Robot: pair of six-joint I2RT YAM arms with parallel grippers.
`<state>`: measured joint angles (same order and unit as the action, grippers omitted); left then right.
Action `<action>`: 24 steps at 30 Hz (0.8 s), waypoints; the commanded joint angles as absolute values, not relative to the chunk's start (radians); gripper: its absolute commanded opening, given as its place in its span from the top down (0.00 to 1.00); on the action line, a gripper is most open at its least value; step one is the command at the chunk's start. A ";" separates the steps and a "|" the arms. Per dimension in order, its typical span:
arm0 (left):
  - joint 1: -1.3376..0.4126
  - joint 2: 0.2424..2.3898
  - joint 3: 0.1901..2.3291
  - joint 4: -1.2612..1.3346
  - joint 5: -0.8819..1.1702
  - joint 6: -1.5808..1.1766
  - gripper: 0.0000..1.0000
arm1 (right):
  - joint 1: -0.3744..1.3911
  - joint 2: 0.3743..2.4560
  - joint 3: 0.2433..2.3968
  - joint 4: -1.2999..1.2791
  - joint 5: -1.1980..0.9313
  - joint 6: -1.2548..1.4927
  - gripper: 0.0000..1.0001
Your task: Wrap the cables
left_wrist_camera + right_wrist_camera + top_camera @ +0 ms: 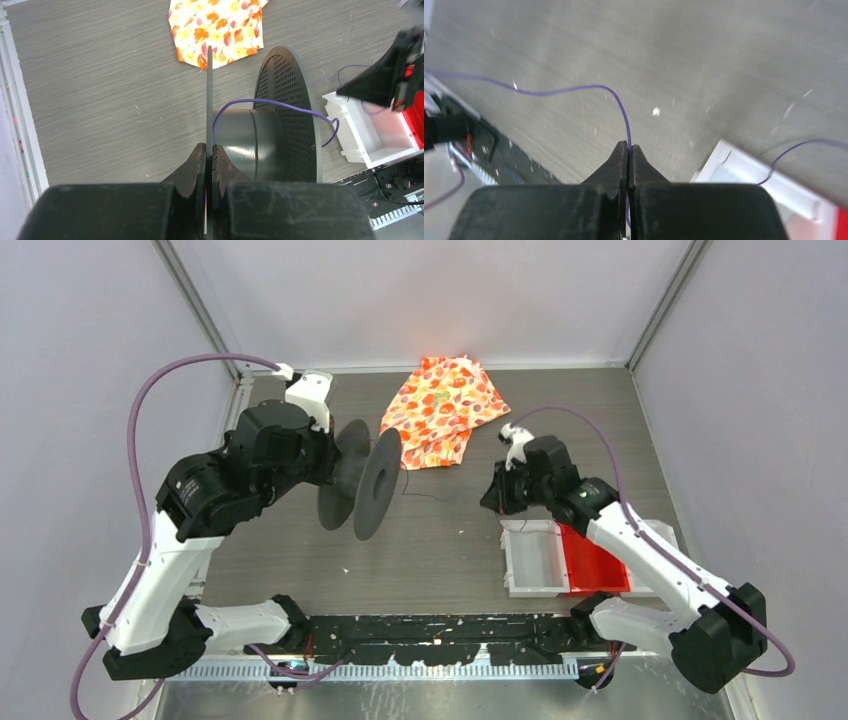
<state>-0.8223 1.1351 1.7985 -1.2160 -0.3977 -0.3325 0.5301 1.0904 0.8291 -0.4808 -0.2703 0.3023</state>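
A dark grey spool with two round flanges hangs above the table's left middle. My left gripper is shut on the edge of one flange; in the left wrist view the fingertips pinch the thin flange edge-on. A very thin cable, purple in the wrist views, arcs over the spool's hub and runs right. From above it shows as a faint dark strand. My right gripper is shut on this cable, which leaves its fingertips and curves left.
An orange floral cloth lies at the back middle. A white tray and a red bin stand at the front right, under my right arm. A black rail runs along the front edge.
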 commanded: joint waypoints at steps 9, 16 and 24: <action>-0.816 1.067 1.778 -1.168 -0.301 -0.334 1.00 | 0.331 1.246 1.225 -0.486 -0.021 0.408 1.00; -0.815 1.049 1.782 -1.186 -0.275 -0.339 1.00 | 0.223 1.391 1.221 -0.442 -0.028 0.460 1.00; -0.815 1.008 1.748 -1.039 -0.270 -0.381 1.00 | 0.326 1.403 1.125 -0.445 -0.116 0.419 1.00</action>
<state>-0.8196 1.0458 1.7542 -1.2198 -0.2871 -0.3397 0.2432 1.4357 1.1633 -0.4698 -0.0879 0.4438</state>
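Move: The right hand already pinches the cable; the spool it is being wound on lies about 26 cm to its left, roughly level fore and aft and some 18 cm higher. The white bin's middle is about 6 cm back, 13 cm right and 13 cm below, the patterned cloth roughly 30 cm ahead, 10 cm left and 15 cm below. The left hand holds the spool by its left flange, the spool's middle about 3 cm ahead, 7 cm right and 6 cm below. Keeping its pinch on the cable, the right hand sweeps about 15 cm forward and some 8 cm right, away from the spool, in an arch that climbs roughly 13 cm and comes almost all the way down again, while the wrist turns some 30 degrees clockwise and the hand eases slightly back and left at the end. The left hand, still shut on the spool's left flange, draws the spool 2 to 3 cm back with a slight clockwise turn, so the strand from drum to right hand swings forward across the right flange. ##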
